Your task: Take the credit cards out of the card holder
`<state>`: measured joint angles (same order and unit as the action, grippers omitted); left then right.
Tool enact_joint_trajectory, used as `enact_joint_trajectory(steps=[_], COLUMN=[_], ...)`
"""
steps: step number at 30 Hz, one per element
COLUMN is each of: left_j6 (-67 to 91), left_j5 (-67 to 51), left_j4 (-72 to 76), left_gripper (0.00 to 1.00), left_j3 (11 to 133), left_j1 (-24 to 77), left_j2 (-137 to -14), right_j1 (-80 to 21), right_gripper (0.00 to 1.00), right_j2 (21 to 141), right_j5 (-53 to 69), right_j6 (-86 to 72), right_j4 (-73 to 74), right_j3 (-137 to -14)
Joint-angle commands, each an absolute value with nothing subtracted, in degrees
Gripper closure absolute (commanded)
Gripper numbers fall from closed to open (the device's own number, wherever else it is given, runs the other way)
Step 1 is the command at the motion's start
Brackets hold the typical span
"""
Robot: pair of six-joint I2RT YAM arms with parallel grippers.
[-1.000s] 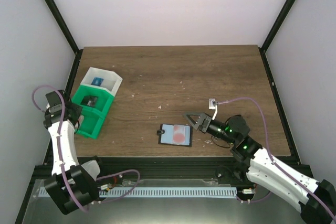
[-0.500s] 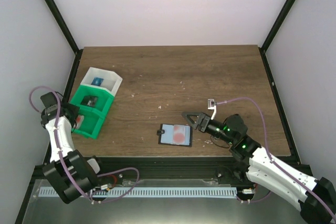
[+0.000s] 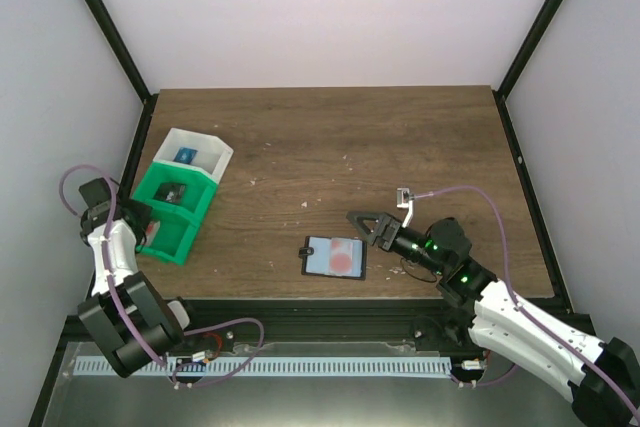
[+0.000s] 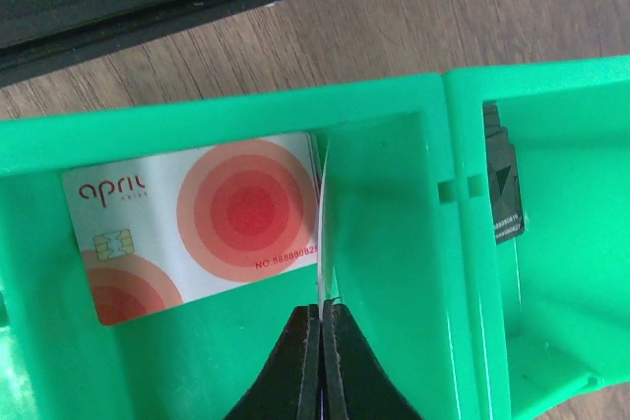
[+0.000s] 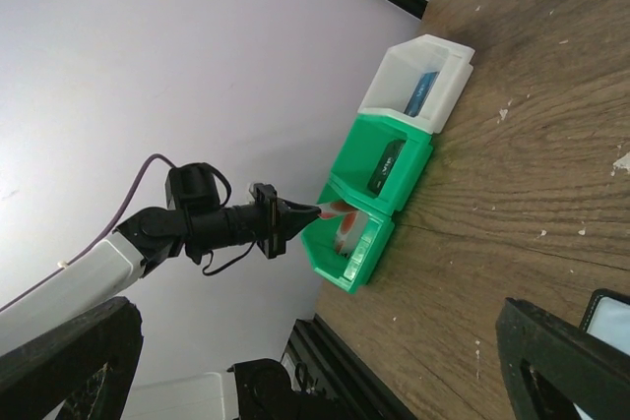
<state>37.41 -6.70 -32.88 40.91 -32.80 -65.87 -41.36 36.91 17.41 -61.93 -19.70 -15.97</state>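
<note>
The card holder (image 3: 314, 258) lies open near the table's front edge, with a reddish credit card (image 3: 344, 257) on its inner panel. My right gripper (image 3: 364, 226) stands open just right of it and holds nothing. One corner of the holder (image 5: 612, 314) shows in the right wrist view. My left gripper (image 4: 322, 309) is shut on a thin credit card (image 4: 322, 213), seen edge-on over the near compartment of the green bin (image 4: 413, 243). A white card with red circles (image 4: 197, 223) lies flat in that compartment. From the right wrist view, the left gripper (image 5: 313, 211) holds its card (image 5: 335, 208) above the bin.
The green bin (image 3: 197, 213) has a white bin (image 3: 205, 139) joined behind it at the table's left. A black item (image 3: 175, 190) lies in the green middle compartment and a blue one (image 3: 185, 155) in the white bin. The black frame rail (image 3: 300, 304) runs along the front.
My left arm has shifted its elbow toward the table while its gripper stays at the green bin with the card. The right arm has barely moved.
</note>
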Motion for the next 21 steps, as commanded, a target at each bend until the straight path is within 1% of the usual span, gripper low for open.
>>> enact_joint_trajectory(steps=[1, 4, 6, 7, 8, 10, 12, 18, 19, 20, 21], left_j6=[37.2, 38.8, 38.9, 38.9, 38.7, 38.5, 38.6, 43.4, 44.0, 44.3, 44.2], left_j5=[-3.2, 0.5, -0.1, -0.7, -1.0, -1.0, -0.3, 5.8, 6.1, 5.9, 5.2], left_j4=[-31.3, -31.8, -31.4, -31.4, -31.6, -32.4, -33.4, -37.2, -36.9, -36.2, -35.4], left_gripper=[1.0, 1.0, 1.0, 0.97, 0.93, 0.81, 0.73, 0.56, 0.5, 0.4, 0.27], left_j3=[40.4, 40.0, 39.4, 39.3, 39.5, 40.1, 41.1, 43.3, 42.6, 41.8, 41.1], left_j1=[-33.4, -33.4, -33.4, -33.4, -33.4, -33.4, -33.4, -33.4, -33.4, -33.4, -33.4], left_j2=[-66.7, -67.5, -68.0, -68.3, -68.5, -68.5, -68.1, -64.0, -62.2, -60.7, -59.4], right_j1=[-41.0, -41.0, -41.0, -41.0, -41.0, -41.0, -41.0, -41.0, -41.0, -41.0, -41.0], right_gripper=[0.0, 0.0, 0.0, 0.0, 0.0, 0.0, 0.0, 0.0, 0.0, 0.0, 0.0], right_j2=[36.1, 35.0, 33.7, 33.1, 32.4, 31.1, 30.3, 29.2, 29.1, 29.1, 29.3], right_j5=[16.1, 16.1, 16.2, 16.3, 16.0, 15.0, 14.0, 14.9, 14.9, 14.4, 13.9], right_j6=[-61.4, -62.1, -62.9, -63.1, -63.3, -63.1, -62.6, -63.2, -62.7, -62.2, -61.5], right_j4=[-19.5, -18.6, -17.8, -17.5, -17.2, -16.6, -15.3, -11.7, -9.5, -6.9, -4.3], right_j3=[-16.2, -15.9, -16.0, -16.1, -16.1, -16.3, -16.4, -17.3, -18.4, -19.5, -20.8])
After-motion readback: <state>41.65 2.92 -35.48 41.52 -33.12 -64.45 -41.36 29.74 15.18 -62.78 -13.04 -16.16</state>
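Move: The left hand still holds a credit card down in the near green compartment, whose middle lies about 3 cm back, 4 cm right and 5 cm below. The cards already lying there are roughly 4 cm back, 1 cm left and 5 cm below; the next green compartment is some 7 cm ahead, 6 cm right and 5 cm below. From the idle right hand, the near compartment lies about 42 cm left, 2 cm back and 18 cm below. Left hand sinks about 1.5 cm, opens halfway, releasing the held card, then rises some 2 cm, drifting back-left. ##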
